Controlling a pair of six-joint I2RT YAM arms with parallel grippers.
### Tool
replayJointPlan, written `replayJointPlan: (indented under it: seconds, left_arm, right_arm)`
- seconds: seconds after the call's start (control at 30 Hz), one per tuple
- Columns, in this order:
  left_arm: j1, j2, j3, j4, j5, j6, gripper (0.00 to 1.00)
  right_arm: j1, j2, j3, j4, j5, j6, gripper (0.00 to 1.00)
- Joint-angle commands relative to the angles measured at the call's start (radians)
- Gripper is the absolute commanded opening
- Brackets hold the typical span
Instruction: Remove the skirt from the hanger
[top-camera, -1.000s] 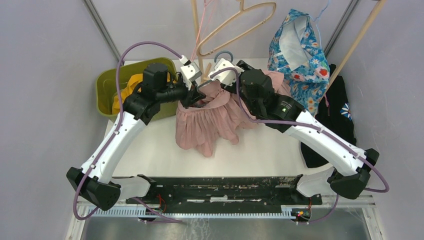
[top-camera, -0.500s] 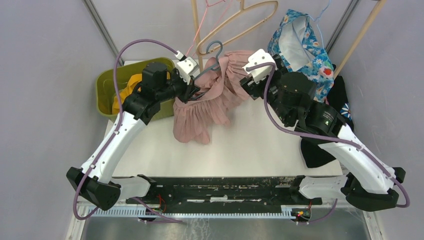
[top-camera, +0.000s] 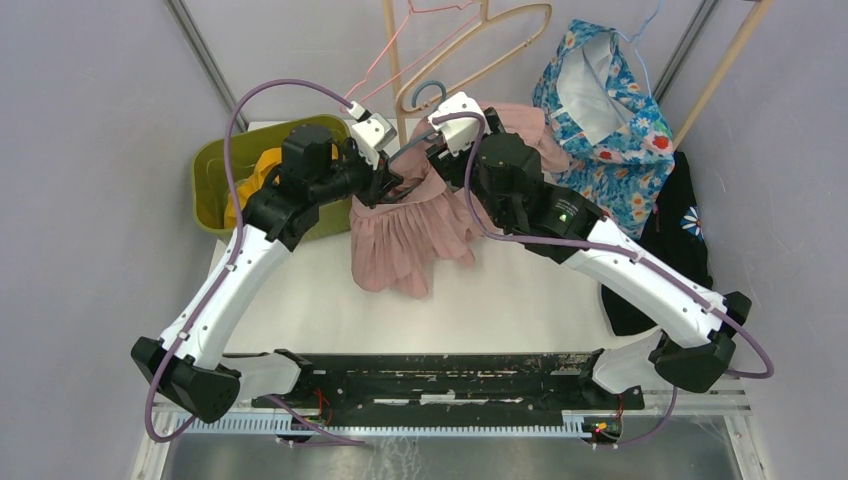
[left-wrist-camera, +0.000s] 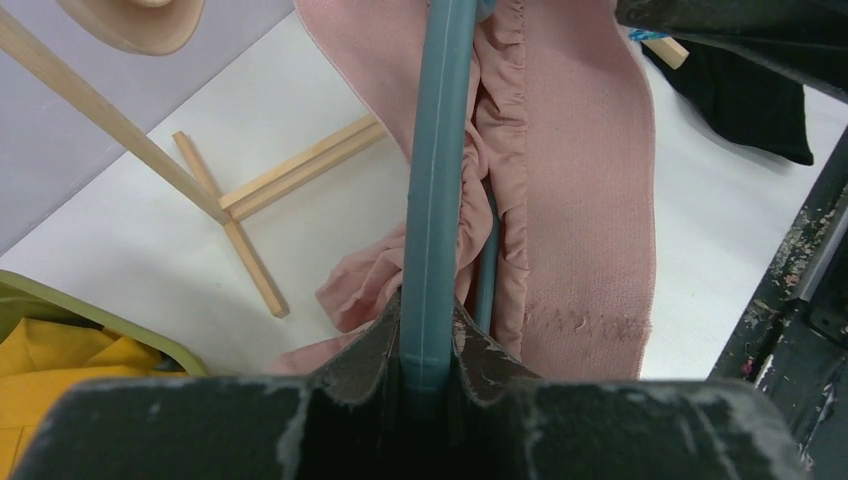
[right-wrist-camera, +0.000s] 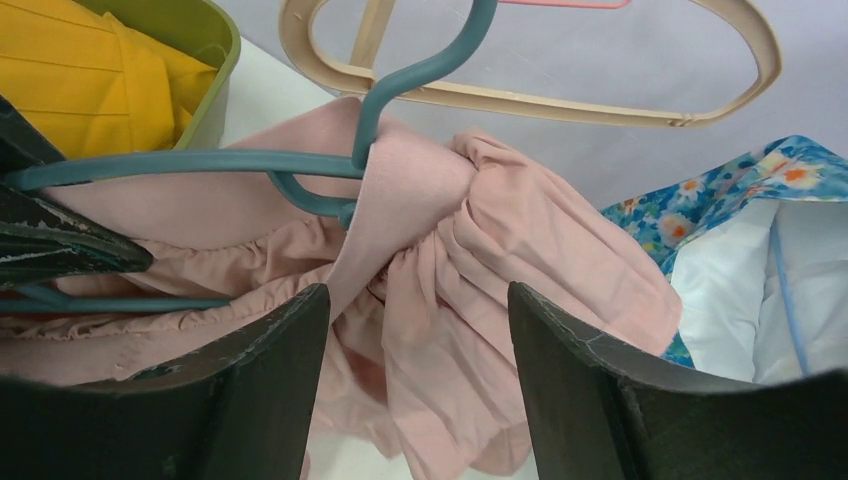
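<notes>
The pink skirt (top-camera: 400, 240) hangs bunched from a blue-grey hanger (top-camera: 428, 92) above the white table. My left gripper (top-camera: 388, 182) is shut on the hanger's arm; in the left wrist view the hanger (left-wrist-camera: 435, 180) runs up out of the gripper (left-wrist-camera: 430, 312), with the skirt's waistband (left-wrist-camera: 590, 180) beside it. My right gripper (top-camera: 442, 165) is open just right of the hanger. In its wrist view the skirt (right-wrist-camera: 520, 260) lies between and beyond the spread gripper (right-wrist-camera: 418, 295), touching neither finger. The waistband wraps the hanger (right-wrist-camera: 200, 162) at its neck.
A green bin (top-camera: 205, 185) holding a yellow garment (top-camera: 255, 170) stands at the back left. Wooden hangers (top-camera: 480, 45) and a wooden pole (top-camera: 392, 60) rise behind. A blue floral garment (top-camera: 610, 110) and a black garment (top-camera: 680, 220) hang at the right.
The right arm swung out to the right, drawing part of the skirt with it, then came back beside the hanger with its jaws opened wider. The left gripper kept its hold.
</notes>
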Motion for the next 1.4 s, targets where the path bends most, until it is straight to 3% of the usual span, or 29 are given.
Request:
replayJointPlan:
  seconds: [0.0,0.73,0.83,0.97,1.03,1.17,1.37]
  left_arm:
    - [-0.002,-0.044,0.055,0.095,0.05,-0.044,0.03]
    - [-0.003,-0.026,0.053,0.086,0.051,-0.03,0.03]
    - [-0.002,-0.037,0.06,0.074,0.045,-0.025,0.03]
    - [-0.003,-0.048,0.063,0.049,0.038,-0.015,0.03]
    - [-0.003,-0.052,0.058,0.046,0.035,-0.013,0.03]
    - [-0.003,-0.052,0.047,0.054,0.031,-0.017,0.03]
    - [-0.003,-0.031,0.041,0.146,0.028,-0.052,0.03]
  right_arm:
    - [0.004,-0.015,0.048,0.078,-0.01,0.046,0.71]
    - [0.004,0.037,0.045,0.055,-0.056,0.098,0.67]
    - [0.004,0.038,0.033,0.064,-0.013,0.066,0.53]
    - [0.003,0.031,0.033,0.071,0.028,0.036,0.24]
    - [0.003,0.028,0.042,0.068,0.053,0.037,0.05]
    - [0.004,0.02,0.064,0.063,0.041,0.041,0.02]
    - [0.011,0.053,0.164,-0.012,-0.117,0.122,0.02]
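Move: The edge of the skirt's waistband, just below the hook, lies almost between my open right fingers, some 2 cm ahead, 2 cm left and 1 cm below. The blue hanger's hook stands about 6 cm ahead of that hand, 1 cm left and 4 cm above; the floral garment hangs some 8 cm ahead and 23 cm to its right, about level. From my left hand, which grips the hanger's shoulder, that waistband edge is about 5 cm ahead, 9 cm right and 2 cm higher. I ease my right hand about 2 cm to the left, onto the skirt's waistband edge under the hook, rolling it only about 5 degrees. Then I close its wide-open fingers until they pinch the thin cloth, edging about 1 cm forward and lower as they shut, and finish with a small lift. My left hand stays put and keeps its grip on the hanger's shoulder. ##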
